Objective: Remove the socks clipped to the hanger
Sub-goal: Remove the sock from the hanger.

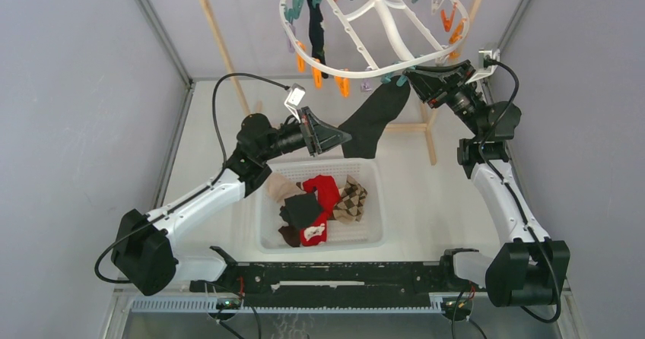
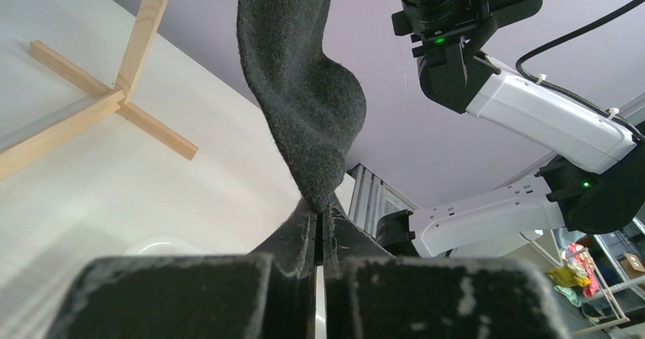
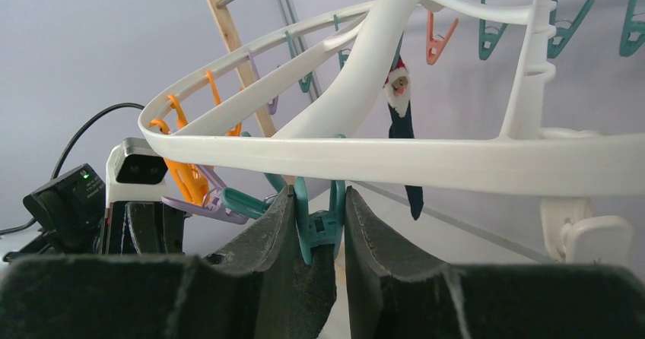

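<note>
The white oval hanger hangs from a rod at the back, with orange and teal clips along its rim. A black sock stretches from a teal clip at the hanger's near rim down to my left gripper, which is shut on its edge. In the left wrist view the sock rises from the left gripper's closed tips. My right gripper presses both sides of the teal clip that holds this sock. A navy sock with a Santa figure hangs further back.
A white perforated basket below the left gripper holds several socks, among them a red one and an argyle one. The wooden rack's legs stand behind the basket. Grey walls close both sides.
</note>
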Controlling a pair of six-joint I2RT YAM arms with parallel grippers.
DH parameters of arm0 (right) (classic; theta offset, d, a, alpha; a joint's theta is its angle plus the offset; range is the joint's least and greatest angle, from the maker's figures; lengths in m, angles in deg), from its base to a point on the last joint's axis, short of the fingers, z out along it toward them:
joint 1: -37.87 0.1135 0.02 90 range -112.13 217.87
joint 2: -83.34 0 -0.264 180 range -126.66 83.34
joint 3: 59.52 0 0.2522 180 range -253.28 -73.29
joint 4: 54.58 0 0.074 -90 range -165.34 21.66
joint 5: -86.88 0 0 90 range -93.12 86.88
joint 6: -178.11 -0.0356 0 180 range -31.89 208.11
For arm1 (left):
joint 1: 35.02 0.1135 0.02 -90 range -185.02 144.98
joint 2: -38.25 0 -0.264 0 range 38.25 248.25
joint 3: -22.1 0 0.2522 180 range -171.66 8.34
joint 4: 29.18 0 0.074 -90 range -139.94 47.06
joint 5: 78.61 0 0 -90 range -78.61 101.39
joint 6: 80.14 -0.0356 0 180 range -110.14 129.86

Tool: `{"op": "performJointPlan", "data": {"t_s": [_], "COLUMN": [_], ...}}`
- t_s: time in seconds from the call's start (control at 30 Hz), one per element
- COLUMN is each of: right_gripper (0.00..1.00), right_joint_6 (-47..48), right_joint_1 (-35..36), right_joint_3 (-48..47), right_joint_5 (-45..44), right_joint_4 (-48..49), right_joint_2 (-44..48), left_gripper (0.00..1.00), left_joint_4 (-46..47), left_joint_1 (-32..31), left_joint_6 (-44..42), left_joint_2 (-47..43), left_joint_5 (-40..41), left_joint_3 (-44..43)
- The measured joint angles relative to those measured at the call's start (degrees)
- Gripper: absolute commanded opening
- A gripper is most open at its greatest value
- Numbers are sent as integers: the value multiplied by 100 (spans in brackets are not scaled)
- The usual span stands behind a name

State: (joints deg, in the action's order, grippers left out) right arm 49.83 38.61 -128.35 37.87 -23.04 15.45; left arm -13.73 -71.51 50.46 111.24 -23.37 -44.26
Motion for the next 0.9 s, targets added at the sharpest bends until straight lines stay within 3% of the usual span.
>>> {"op": "performJointPlan", "data": {"t_s": [0.2, 0.23, 0.3, 0.37, 0.53, 0.77, 0.9], "right_gripper": [0, 4, 25, 38, 51, 53, 49], "right_joint_6": [0, 0, -2, -4, -81, -201, -221], "right_joint_1": [0, 0, 0, 0, 0, 0, 0], "right_joint_3": [0, 0, 0, 0, -2, -2, -2], "right_joint_5": [0, 2, 2, 0, 7, 4, 2], "right_joint_4": [-11, -11, -11, -11, 7, 140, 170], "right_joint_2": [0, 0, 0, 0, 0, -15, -28], "left_gripper": [2, 1, 1, 2, 2, 2, 2], "left_joint_4": [-140, -186, -240, -282, -306, -328, -334], "left_joint_1": [57, 70, 105, 138, 153, 153, 153], "left_joint_6": [-15, -26, -46, -50, -50, -50, -50], "left_joint_2": [-61, -98, -184, -262, -282, -282, -282], "left_joint_5": [7, 9, 11, 11, 9, 4, 4], "left_joint_3": [22, 37, 92, 155, 164, 164, 164]}}
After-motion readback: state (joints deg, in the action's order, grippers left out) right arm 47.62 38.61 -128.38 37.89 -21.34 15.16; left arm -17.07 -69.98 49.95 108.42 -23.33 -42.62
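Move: The right fingers already squeeze the teal clip, with its middle about at the hand point. A second teal clip sits about 4 cm left of it and 1 cm back, and a purple clip some 9 cm left and 2 cm back. From the left hand, still holding the dark sock's lower end, the squeezed clip lies about 10 cm ahead, 13 cm right and 10 cm above. Keeping its pinch, the left hand tugs the sock about 1.5 cm left; the staying right hand then opens, releasing the clip. ##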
